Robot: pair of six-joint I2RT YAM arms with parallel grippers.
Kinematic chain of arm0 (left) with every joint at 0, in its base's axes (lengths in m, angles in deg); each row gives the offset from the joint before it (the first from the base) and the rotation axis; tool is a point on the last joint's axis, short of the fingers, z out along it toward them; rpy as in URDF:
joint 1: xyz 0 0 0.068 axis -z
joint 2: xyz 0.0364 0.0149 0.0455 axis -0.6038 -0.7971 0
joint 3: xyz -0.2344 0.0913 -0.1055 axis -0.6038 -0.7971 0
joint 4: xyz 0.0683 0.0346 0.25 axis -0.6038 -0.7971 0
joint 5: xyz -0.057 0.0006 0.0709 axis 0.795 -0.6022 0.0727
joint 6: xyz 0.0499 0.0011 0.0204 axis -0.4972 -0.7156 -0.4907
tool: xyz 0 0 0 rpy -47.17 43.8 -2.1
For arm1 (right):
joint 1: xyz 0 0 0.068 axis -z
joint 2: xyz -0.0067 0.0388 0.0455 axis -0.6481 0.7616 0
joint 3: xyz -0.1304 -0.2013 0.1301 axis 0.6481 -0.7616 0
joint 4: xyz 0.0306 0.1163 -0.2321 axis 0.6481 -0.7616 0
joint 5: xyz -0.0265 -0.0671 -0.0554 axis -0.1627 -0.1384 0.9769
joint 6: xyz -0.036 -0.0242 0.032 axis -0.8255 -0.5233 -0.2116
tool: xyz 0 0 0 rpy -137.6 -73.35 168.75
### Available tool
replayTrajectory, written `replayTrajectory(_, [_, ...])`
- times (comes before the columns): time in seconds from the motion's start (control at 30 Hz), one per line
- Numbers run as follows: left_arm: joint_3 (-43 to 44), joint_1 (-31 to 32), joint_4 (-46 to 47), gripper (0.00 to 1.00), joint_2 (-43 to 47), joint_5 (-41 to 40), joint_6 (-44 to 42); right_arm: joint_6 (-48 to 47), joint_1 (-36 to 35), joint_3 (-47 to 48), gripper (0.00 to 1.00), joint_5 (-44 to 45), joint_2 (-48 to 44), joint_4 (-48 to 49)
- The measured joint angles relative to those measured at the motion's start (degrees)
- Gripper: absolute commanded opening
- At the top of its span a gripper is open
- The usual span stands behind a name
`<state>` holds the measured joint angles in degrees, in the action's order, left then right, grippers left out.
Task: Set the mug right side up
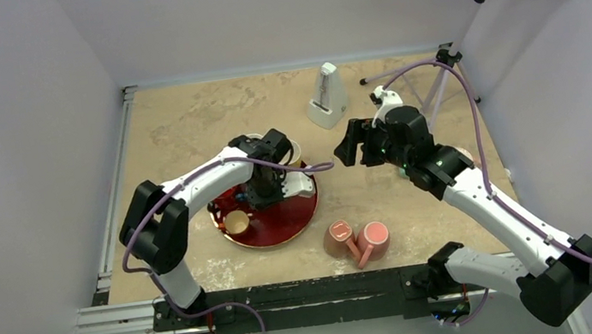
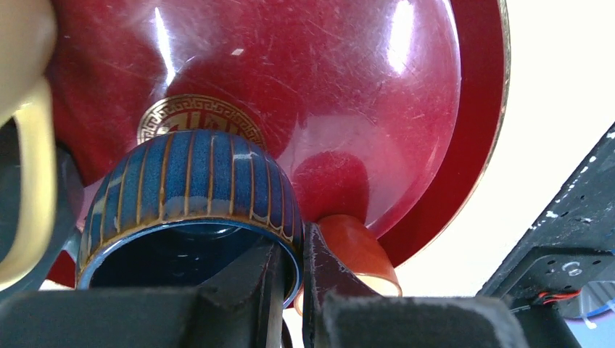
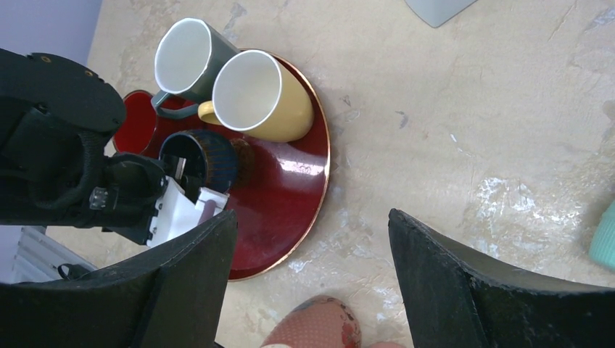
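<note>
A blue striped mug (image 2: 188, 190) rests on the red tray (image 2: 406, 109) with its opening toward my left gripper (image 2: 291, 250). That gripper is shut on the mug's rim, one finger inside and one outside. In the top view the left gripper (image 1: 266, 190) is over the tray (image 1: 287, 220) and hides the blue mug. In the right wrist view the blue mug (image 3: 201, 156) shows beside the left gripper. My right gripper (image 3: 312, 216) is open and empty in the air, right of the tray in the top view (image 1: 348, 144).
On the tray stand a yellow mug (image 3: 259, 94), a grey mug (image 3: 185, 56), a red mug (image 3: 138, 119) and a tan mug (image 1: 237, 222). Two pink mugs (image 1: 341, 237) (image 1: 374, 240) sit on the table near the front edge. A white metronome (image 1: 327, 98) and a tripod (image 1: 437, 84) are at the back.
</note>
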<state>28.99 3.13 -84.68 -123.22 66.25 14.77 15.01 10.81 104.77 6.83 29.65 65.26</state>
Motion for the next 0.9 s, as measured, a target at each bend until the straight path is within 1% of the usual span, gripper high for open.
replayTrajectory(0.07, [-1.0,0.0,0.3,0.01,-0.2,-0.2,-0.6,-0.1,0.0,-0.1,0.80,-0.2,0.0,0.0])
replayTrajectory(0.13, [-1.6,0.0,0.7,0.13,-0.9,-0.5,-1.0,-0.2,0.0,-0.2,0.80,-0.5,0.0,0.0])
replayTrajectory(0.23, [-2.3,0.0,1.7,0.40,-2.1,-0.9,-1.6,-0.4,0.0,-0.5,0.80,-1.5,0.0,-0.5])
replayTrajectory(0.37, [-2.3,-0.1,2.7,0.56,-2.3,-2.2,-1.9,-0.3,-0.5,-0.8,0.78,-2.5,-0.1,-2.7])
replayTrajectory(0.43, [-2.2,-0.3,2.7,0.61,-2.3,-2.6,-1.6,-0.1,-2.4,-1.2,0.78,-3.0,-0.3,-4.6])
replayTrajectory(0.53, [-1.9,-0.4,1.8,0.63,-1.6,-2.5,-1.2,1.0,-8.3,-1.5,0.76,-3.3,-0.9,-8.2])
replayTrajectory(0.67, [0.5,-0.4,-1.9,0.64,1.9,-0.7,0.0,4.8,-18.2,-1.5,0.76,-2.8,-2.4,-14.2])
replayTrajectory(0.8, [4.8,-0.8,-5.8,0.64,6.8,3.8,2.8,10.6,-26.4,-1.5,0.76,0.1,-4.2,-21.0])
replayTrajectory(0.9, [7.0,-1.4,-7.3,0.64,9.7,6.7,5.0,15.5,-31.9,-1.5,0.75,1.9,-3.4,-25.5])
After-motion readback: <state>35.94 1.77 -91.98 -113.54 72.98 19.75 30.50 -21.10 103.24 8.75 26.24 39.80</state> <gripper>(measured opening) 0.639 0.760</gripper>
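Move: The blue mug hangs from the left hand, its back wall between the fingers and its middle about 3 cm ahead, 2 cm left and slightly below. The orange cup stands 3 cm back and 5 cm left of that hand, the red mug 6 cm ahead and 8 cm left, the yellow mug 9 cm ahead and 7 cm right. The upturned left pink mug lies some 16 cm back, 4 cm left and 18 cm below the right hand; the right pink mug 17 cm back, 4 cm right. The blue mug is lowered the last 2 cm onto the tray beside its medallion; the left fingers then open around its wall, and the hand climbs straight off it by some 10 cm, tilting slightly. After a short wait the right hand, open and empty, sweeps back about 18 cm towards the left pink mug, drifting left and sinking as its fingers tip down and swing counter-clockwise. ##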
